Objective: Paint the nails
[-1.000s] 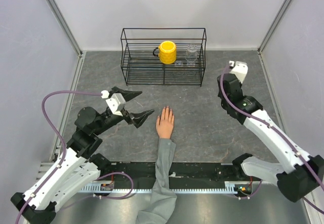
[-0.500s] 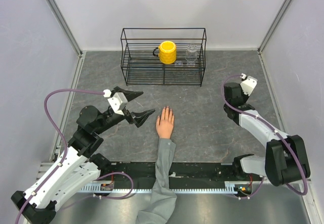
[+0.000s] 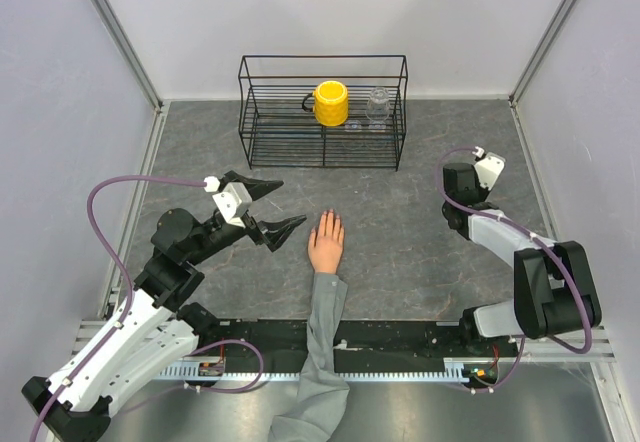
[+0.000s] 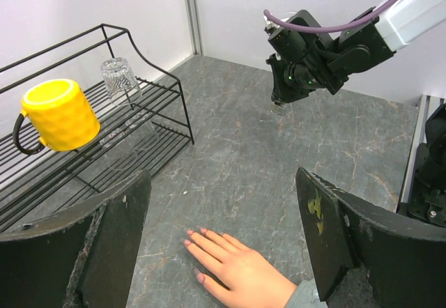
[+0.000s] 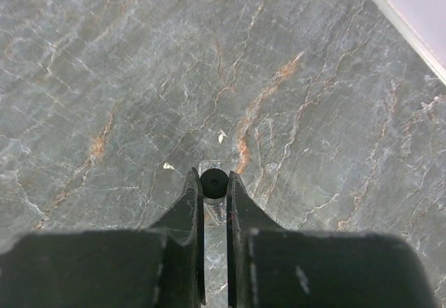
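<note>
The peach mannequin hand (image 3: pixel 325 244) lies palm down in the middle of the table, with a grey sleeve (image 3: pixel 322 347) running to the near edge. Its nails (image 4: pixel 187 233) look pinkish in the left wrist view. My left gripper (image 3: pixel 291 202) hangs open just left of the fingers, nothing between its wide jaws (image 4: pixel 223 175). My right gripper (image 5: pixel 214 182) points down at a slant at the right side of the table. It is shut, empty, just short of the black round cap of a small clear bottle (image 5: pixel 214 180) that stands on the table. From the left wrist view the right gripper (image 4: pixel 279 101) is low over the tabletop.
A black wire rack (image 3: pixel 322 140) stands at the back, holding a yellow mug (image 3: pixel 331 102) and a clear glass (image 3: pixel 378 105). Walls close in on both sides. The arm bases and a black rail (image 3: pixel 400 337) run along the near edge.
The right arm has folded back and brought its gripper down to the table at the right. The left arm and the hand have stayed where they were.
</note>
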Controlling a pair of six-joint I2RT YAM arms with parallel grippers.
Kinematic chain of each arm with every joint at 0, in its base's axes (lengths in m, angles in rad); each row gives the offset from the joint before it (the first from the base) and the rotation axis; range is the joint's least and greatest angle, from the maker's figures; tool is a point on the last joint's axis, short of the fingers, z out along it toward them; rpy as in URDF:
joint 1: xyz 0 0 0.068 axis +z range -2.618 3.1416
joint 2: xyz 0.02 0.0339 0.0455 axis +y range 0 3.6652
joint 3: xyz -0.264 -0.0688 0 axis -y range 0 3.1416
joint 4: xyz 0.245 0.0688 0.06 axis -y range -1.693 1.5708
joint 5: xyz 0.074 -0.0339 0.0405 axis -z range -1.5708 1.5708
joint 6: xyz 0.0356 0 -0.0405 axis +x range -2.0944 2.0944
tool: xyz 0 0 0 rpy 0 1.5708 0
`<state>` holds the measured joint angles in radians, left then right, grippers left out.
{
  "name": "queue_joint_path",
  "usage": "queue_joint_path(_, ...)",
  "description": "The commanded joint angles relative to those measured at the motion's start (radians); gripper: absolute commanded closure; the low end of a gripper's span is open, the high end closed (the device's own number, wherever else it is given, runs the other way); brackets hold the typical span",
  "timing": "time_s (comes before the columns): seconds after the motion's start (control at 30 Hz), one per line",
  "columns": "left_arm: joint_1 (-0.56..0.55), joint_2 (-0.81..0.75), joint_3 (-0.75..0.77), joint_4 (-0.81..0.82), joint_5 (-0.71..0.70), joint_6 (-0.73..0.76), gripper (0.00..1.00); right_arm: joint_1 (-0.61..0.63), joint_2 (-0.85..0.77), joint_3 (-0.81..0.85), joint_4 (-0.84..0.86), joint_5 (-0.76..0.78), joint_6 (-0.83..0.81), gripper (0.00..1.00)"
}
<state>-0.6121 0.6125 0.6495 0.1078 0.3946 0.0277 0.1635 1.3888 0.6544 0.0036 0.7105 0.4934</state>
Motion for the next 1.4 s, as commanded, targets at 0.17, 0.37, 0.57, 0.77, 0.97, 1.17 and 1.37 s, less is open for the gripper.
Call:
queue_joint_path(0.17, 0.002, -0.013, 0.004, 0.046, 0.009, 0.006, 0.11, -0.005, 0.075, 0.088, -0.06, -0.037, -0.001, 0.86)
queue_joint_path(0.37, 0.002, -0.014, 0.002, 0.047, 0.01, 0.005, 0.11, -0.005, 0.09, 0.099, -0.073, -0.051, -0.007, 0.73)
queue_joint_path(0.57, 0.002, -0.01, 0.002, 0.047, 0.01, 0.005, 0.1, -0.004, 0.082, 0.105, -0.082, -0.074, -0.042, 0.54)
queue_joint_path(0.77, 0.002, -0.007, 0.002, 0.047, -0.002, 0.008, 0.1, -0.004, -0.045, 0.177, -0.206, -0.108, -0.065, 0.27)
queue_joint_path(0.97, 0.002, -0.013, 0.015, 0.04, -0.056, -0.011, 0.09, 0.016, -0.238, 0.362, -0.473, -0.2, -0.108, 0.03)
queue_joint_path(1.17, 0.002, -0.022, 0.145, -0.057, -0.12, -0.089, 0.09, 0.025, -0.424, 0.675, -0.669, -0.325, -0.182, 0.02)
queue_joint_path(1.37, 0.002, -0.049, 0.301, -0.102, -0.123, -0.104, 0.09, 0.028, -0.484, 0.977, -0.751, -0.407, -0.205, 0.02)
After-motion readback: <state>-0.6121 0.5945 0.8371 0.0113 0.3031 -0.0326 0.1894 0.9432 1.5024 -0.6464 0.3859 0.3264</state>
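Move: Just under the right hand, some 6 cm down and at most 1 cm to its left, is the bare table spot for the small black-capped bottle already in its fingers. The hand with the nails lies about 36 cm to its left and 9 cm back; the wire rack's middle is about 37 cm left and 20 cm ahead. From the left hand that spot is roughly 45 cm right, 15 cm ahead and 31 cm below. Lowering the bottle about 2 cm nearly straight down onto the table, the right hand then stays low while its fingers open from nearly shut to wide and let go of the cap. It climbs fast, some 35 cm above the bottle, easing back near the end as the fingers tip up about 30 degrees. Late on, the empty, open left hand lifts some 6 cm. ##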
